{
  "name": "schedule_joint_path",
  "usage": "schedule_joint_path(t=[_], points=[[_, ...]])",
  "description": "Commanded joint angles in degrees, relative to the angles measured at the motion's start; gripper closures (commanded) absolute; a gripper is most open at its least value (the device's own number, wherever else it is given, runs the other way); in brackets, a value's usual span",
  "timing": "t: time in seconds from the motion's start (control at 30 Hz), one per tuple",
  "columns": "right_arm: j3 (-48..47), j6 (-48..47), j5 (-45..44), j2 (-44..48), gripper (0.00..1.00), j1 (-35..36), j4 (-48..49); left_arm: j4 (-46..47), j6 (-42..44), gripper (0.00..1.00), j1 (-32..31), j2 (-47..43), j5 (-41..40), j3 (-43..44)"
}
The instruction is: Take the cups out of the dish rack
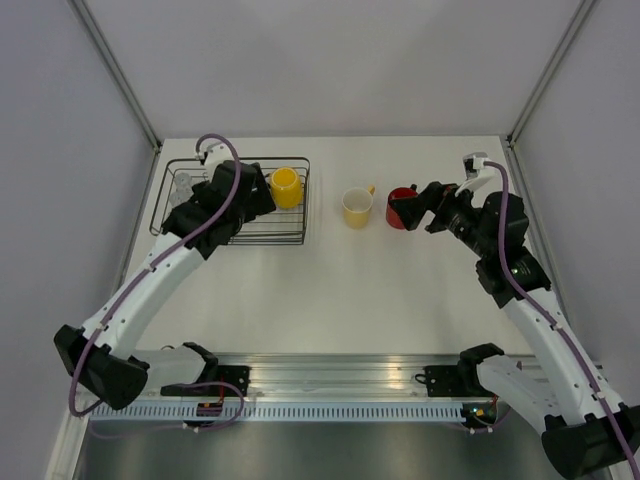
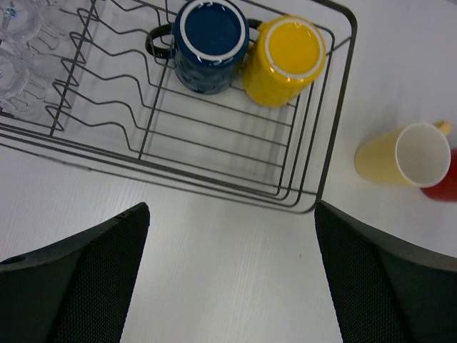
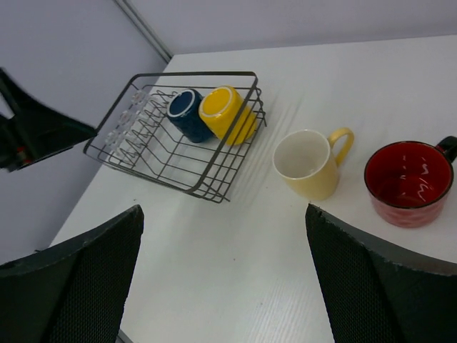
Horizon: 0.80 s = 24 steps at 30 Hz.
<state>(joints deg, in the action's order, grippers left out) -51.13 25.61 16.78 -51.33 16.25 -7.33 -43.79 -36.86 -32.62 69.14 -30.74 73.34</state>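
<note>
The black wire dish rack [image 1: 306, 205] stands at the back left of the table. Upside down in its right end are a dark blue mug [image 2: 211, 43] and a bright yellow mug [image 2: 285, 57], touching each other. Clear glass tumblers [image 2: 18, 43] sit at its left end. A pale yellow mug [image 1: 356, 207] and a red mug [image 1: 400, 207] stand upright on the table right of the rack. My left gripper [image 2: 232, 286] hovers open over the rack's near edge, holding nothing. My right gripper [image 3: 225, 286] is open and empty, held high above the table.
Grey walls enclose the table on the left, back and right. A metal rail [image 1: 330, 375] with both arm bases runs along the near edge. My left arm [image 1: 160, 270] reaches over the table's left side to the rack.
</note>
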Motion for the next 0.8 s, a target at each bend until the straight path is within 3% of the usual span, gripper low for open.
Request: schedule_joint_path(t=[0.0,0.23,0.63,0.77], points=[[0.2,3.9,5.2,3.8,0.02,-0.2,2.8,2.0,-3.3,0.00,5.2,4.5,3.8,6.1],[3.3,3.6,6.7,8.3,0.02,-0.2,-0.9,1.7,-17.9,0.01,6.7,11.7,-5.8,10.2],[2.8,-1.8,4.6,11.3,0.02,-0.2,-9.9,-1.9,-19.7,0.00,10.8,29.9,-7.8,25.9],[2.7,-0.8,6.2,11.0,0.02,-0.2,-8.8,-4.6,-20.6,0.00,12.3,36.0,-7.8,30.2]])
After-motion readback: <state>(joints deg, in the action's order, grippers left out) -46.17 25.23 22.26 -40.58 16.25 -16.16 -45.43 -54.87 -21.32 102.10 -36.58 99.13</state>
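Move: The left hand, empty and open, is going for the upside-down blue mug in the rack, about 16 cm ahead, 5 cm to its left and some 17 cm below. The yellow mug stands close by it, about 17 cm ahead of the hand and 4 cm to its right; the row of glasses is roughly 18 cm left of the blue mug. From the right hand the blue mug is about 17 cm ahead, 37 cm left and 23 cm below. Still touching nothing, the left hand reaches forward some 15 cm over the rack to the blue mug, staying nearly level before dipping about 3 cm near the end; it turns about 25 degrees counter-clockwise, fingers kept wide open. The empty right hand backs off about 5 cm from the red mug, first rising slightly and then sinking. ##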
